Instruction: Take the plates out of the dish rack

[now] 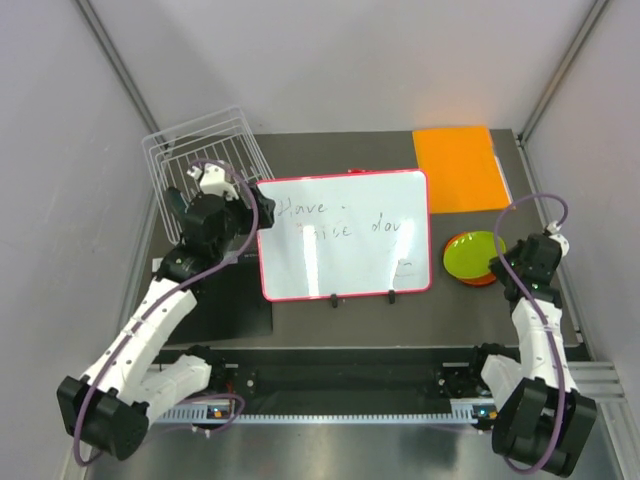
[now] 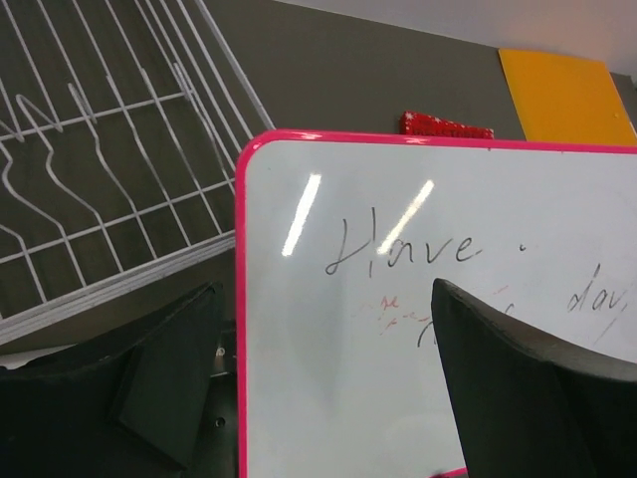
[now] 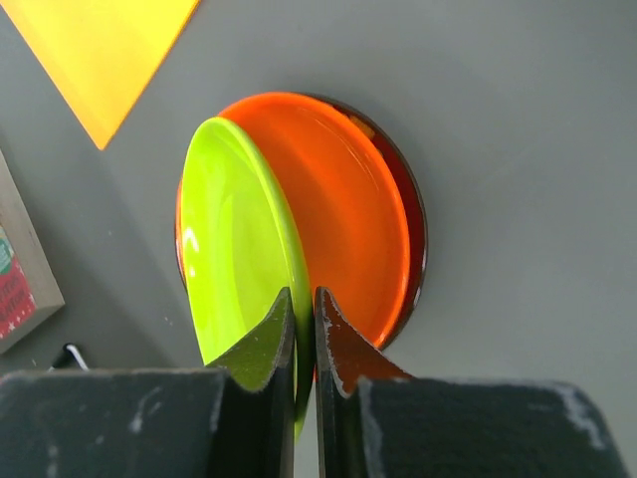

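The white wire dish rack [image 1: 205,150] stands at the back left with a plate showing in it; part of it shows in the left wrist view [image 2: 100,199]. My left gripper [image 1: 250,215] is open and empty over the whiteboard's left edge, right of the rack [image 2: 328,398]. My right gripper [image 1: 505,268] is shut on the rim of the lime green plate [image 3: 234,239], which is tilted over the orange plate [image 3: 348,209]. The orange plate lies on the dark red plate [image 3: 416,239]. The stack [image 1: 472,253] sits right of the whiteboard. The dark green-teal plate is in the rack.
A red-framed whiteboard [image 1: 345,235] with writing stands in the middle of the table [image 2: 418,299]. A flat orange sheet [image 1: 460,168] lies at the back right. A small red object [image 2: 446,125] sits behind the whiteboard. A black mat [image 1: 235,300] lies at the front left.
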You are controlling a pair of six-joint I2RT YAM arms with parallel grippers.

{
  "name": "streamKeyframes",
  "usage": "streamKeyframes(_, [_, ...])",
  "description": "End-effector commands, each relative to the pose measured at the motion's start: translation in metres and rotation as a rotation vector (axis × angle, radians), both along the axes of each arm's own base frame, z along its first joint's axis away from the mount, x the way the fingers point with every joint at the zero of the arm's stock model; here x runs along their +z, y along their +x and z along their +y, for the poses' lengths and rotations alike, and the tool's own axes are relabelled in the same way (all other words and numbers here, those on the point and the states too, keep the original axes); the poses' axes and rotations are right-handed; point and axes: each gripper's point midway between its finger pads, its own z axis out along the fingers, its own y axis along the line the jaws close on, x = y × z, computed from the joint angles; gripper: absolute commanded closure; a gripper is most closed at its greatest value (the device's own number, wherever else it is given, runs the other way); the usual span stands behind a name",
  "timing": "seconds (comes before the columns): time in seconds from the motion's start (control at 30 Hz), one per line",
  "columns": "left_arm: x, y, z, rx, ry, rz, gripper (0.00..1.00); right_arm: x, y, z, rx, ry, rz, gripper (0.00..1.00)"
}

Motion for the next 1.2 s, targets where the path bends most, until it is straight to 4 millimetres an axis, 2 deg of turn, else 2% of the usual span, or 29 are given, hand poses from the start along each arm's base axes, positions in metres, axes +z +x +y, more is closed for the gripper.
streamKeyframes(0.0, [0.008, 0.010, 0.015, 0.018, -0.061, -0.024, 0.11, 0.017, 0.018, -0.009, -0.010, -0.026, -0.090, 0.96])
streamKeyframes(0.13, [0.003, 0.017, 0.028, 0.036, -0.089, -0.013, 0.11, 0.010, 0.017, -0.012, -0.019, -0.026, -0.063, 0.84])
streamKeyframes(0.2, [0.001, 0.019, 0.029, 0.038, -0.096, -0.008, 0.11, 0.007, 0.017, -0.012, -0.021, -0.027, -0.057, 0.75])
streamKeyframes(0.27, [-0.001, 0.020, 0.028, 0.036, -0.105, -0.003, 0.11, 0.003, 0.015, -0.013, -0.022, -0.029, -0.044, 0.55])
streamKeyframes(0.33, [-0.001, 0.022, 0.030, 0.041, -0.109, -0.005, 0.12, 0.004, 0.014, -0.014, -0.021, -0.039, -0.045, 0.48])
streamKeyframes(0.37, [-0.002, 0.023, 0.031, 0.047, -0.111, -0.004, 0.12, 0.004, 0.014, -0.014, -0.019, -0.040, -0.050, 0.35])
streamKeyframes(0.43, [-0.003, 0.025, 0.035, 0.060, -0.114, -0.001, 0.12, 0.007, 0.013, -0.013, -0.007, -0.050, -0.053, 0.24])
streamKeyframes(0.53, [-0.004, 0.033, 0.046, 0.099, -0.124, 0.010, 0.12, 0.016, 0.010, -0.015, -0.011, -0.070, -0.053, 0.15])
streamKeyframes(0.6, [-0.005, 0.040, 0.047, 0.092, -0.142, 0.022, 0.12, 0.027, 0.006, -0.015, -0.012, -0.089, -0.064, 0.12])
streamKeyframes(0.7, [-0.009, 0.052, 0.065, 0.136, -0.153, 0.045, 0.12, 0.048, -0.002, -0.026, -0.060, -0.146, -0.062, 0.06])
streamKeyframes(0.73, [-0.009, 0.056, 0.077, 0.167, -0.161, 0.045, 0.12, 0.060, -0.003, -0.029, -0.071, -0.165, -0.074, 0.05])
streamKeyframes(0.8, [-0.011, 0.062, 0.090, 0.208, -0.161, 0.048, 0.12, 0.071, -0.011, -0.032, -0.086, -0.194, -0.069, 0.05])
streamKeyframes(0.83, [-0.010, 0.065, 0.105, 0.250, -0.161, 0.043, 0.12, 0.084, -0.011, -0.034, -0.092, -0.209, -0.090, 0.04])
streamKeyframes(0.87, [-0.008, 0.068, 0.113, 0.270, -0.160, 0.038, 0.12, 0.088, -0.015, -0.034, -0.094, -0.218, -0.091, 0.04])
streamKeyframes(0.9, [-0.012, 0.072, 0.121, 0.292, -0.158, 0.049, 0.12, 0.099, -0.016, -0.032, -0.087, -0.232, -0.125, 0.03])
streamKeyframes(0.93, [-0.011, 0.074, 0.140, 0.340, -0.158, 0.046, 0.12, 0.109, -0.015, -0.031, -0.076, -0.241, -0.151, 0.03])
streamKeyframes(1.0, [-0.009, 0.078, 0.163, 0.400, -0.156, 0.043, 0.13, 0.120, -0.016, -0.024, -0.044, -0.237, -0.191, 0.03])
streamKeyframes(1.07, [-0.002, 0.082, 0.178, 0.454, -0.120, 0.014, 0.14, 0.126, -0.011, -0.013, 0.008, -0.211, -0.224, 0.03])
streamKeyframes(1.17, [-0.008, 0.083, 0.201, 0.547, -0.072, 0.030, 0.16, 0.123, -0.007, -0.002, 0.062, -0.174, -0.244, 0.03])
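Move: The orange plate on top of the stack, where the tilted lime plate is headed, lies about 6 cm left of the right hand, 3 cm ahead and 5 cm below; the orange folder is some 28 cm ahead and 8 cm left. The dark green plate in the rack is roughly 25 cm left of the empty left hand, 4 cm ahead and 12 cm lower. Around it stands the rack, its middle 20 cm left and 10 cm ahead of that hand. The lime plate, still pinched by its rim in the right hand, is eased about a centimetre forward and slightly down, then let go over the orange plate as the fingers open wide; that hand rises some 12 cm, tilting up. Meanwhile the open left hand swings about 17 cm left, 7 cm forward and a little down over the rack towards the dark green plate, turning roughly 25 degrees counter-clockwise. ##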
